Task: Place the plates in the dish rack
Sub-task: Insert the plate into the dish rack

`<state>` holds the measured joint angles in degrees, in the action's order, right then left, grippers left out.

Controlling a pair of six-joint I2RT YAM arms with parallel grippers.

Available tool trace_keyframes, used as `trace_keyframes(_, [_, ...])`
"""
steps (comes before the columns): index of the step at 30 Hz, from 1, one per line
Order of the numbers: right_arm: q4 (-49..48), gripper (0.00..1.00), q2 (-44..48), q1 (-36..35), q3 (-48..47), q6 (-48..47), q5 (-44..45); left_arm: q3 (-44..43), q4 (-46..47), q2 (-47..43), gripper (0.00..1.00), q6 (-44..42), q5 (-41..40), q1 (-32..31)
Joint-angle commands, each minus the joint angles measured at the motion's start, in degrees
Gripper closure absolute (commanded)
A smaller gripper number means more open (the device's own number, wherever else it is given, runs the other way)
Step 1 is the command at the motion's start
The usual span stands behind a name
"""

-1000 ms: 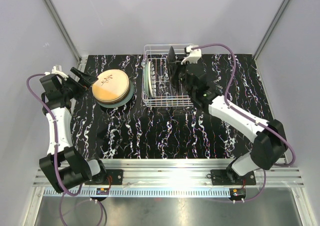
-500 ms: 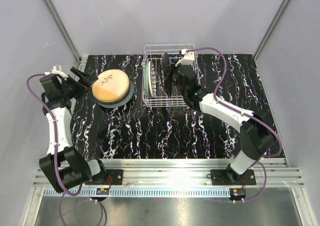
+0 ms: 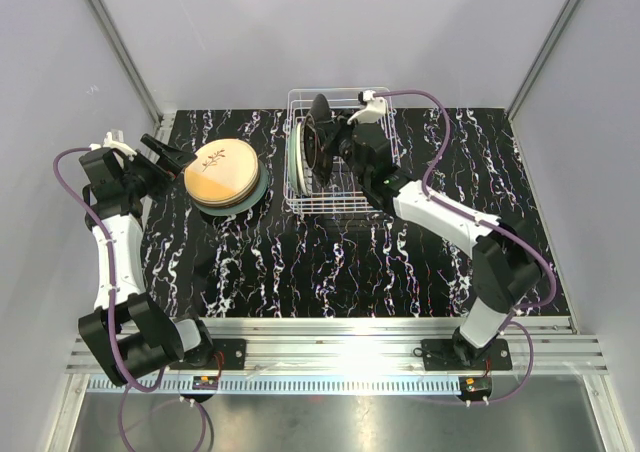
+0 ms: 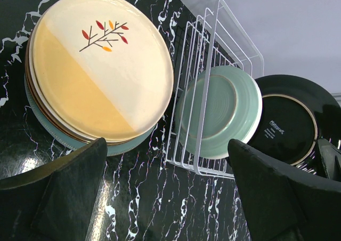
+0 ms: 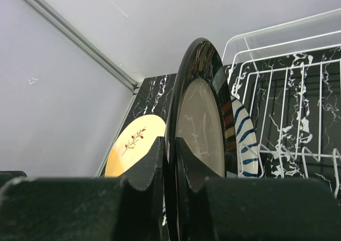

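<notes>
A stack of plates (image 3: 226, 175) lies flat at the left of the table, topped by a cream and yellow plate with a leaf motif (image 4: 101, 65). The white wire dish rack (image 3: 340, 209) stands at the back middle, with a pale green plate (image 4: 224, 113) upright at its left end. My right gripper (image 5: 170, 155) is shut on the rim of a dark plate (image 5: 200, 107), held on edge over the rack just right of the green one. My left gripper (image 4: 165, 198) stands open beside the stack, left of it, with nothing between its fingers (image 4: 69, 193).
The table is black with white marbling (image 3: 330, 262), with grey walls close on three sides. The rack's wires (image 5: 290, 64) stretch to the right of the held plate. A blue-striped white plate edge (image 5: 245, 139) shows just behind the dark plate in the right wrist view.
My right gripper has carried the dark plate leftward across the rack, from its right part toward the green plate. The left arm has stayed still.
</notes>
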<state>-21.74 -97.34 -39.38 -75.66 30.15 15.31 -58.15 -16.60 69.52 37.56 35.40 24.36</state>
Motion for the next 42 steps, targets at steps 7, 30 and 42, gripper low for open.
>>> trace_keyframes(7, [-13.07, 1.0, 0.57, -0.35, -2.57, 4.57, -0.63, -0.21, 2.63, 0.53, 0.01, 0.67, 1.78, -0.01])
trace_keyframes(30, [-10.78, 0.92, -4.52, -0.35, -1.24, 1.66, 2.45, 0.05, 3.24, 0.53, 0.01, 1.29, 2.48, -0.1])
trace_keyframes(42, [-8.59, 0.82, -7.95, -0.61, -4.58, 0.96, 1.13, 0.41, 3.59, 0.62, 0.01, 1.81, 3.01, -0.1])
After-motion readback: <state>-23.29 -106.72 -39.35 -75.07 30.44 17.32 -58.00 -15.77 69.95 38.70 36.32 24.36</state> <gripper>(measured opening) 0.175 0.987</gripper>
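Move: The right hand already pinches the dark plate by its rim. Its slot in the dish rack, just right of the plates already racked, lies about 5 cm ahead of the hand, 3 cm to its left and some 18 cm below. The striped plate stands about 4 cm left of that slot and the green plate about 7 cm left of it, both level with it fore and aft. From the idle left hand the slot lies roughly 11 cm ahead, 31 cm to the right and 12 cm lower. Keeping its pinch on the rim of the upright dark plate, the right hand lowers it about 9 cm into the dish rack, close to the right of the striped plate. The descent is slow at first and then quicker, easing some 2 cm forward late on while the fingers tip down by about 5 degrees. ##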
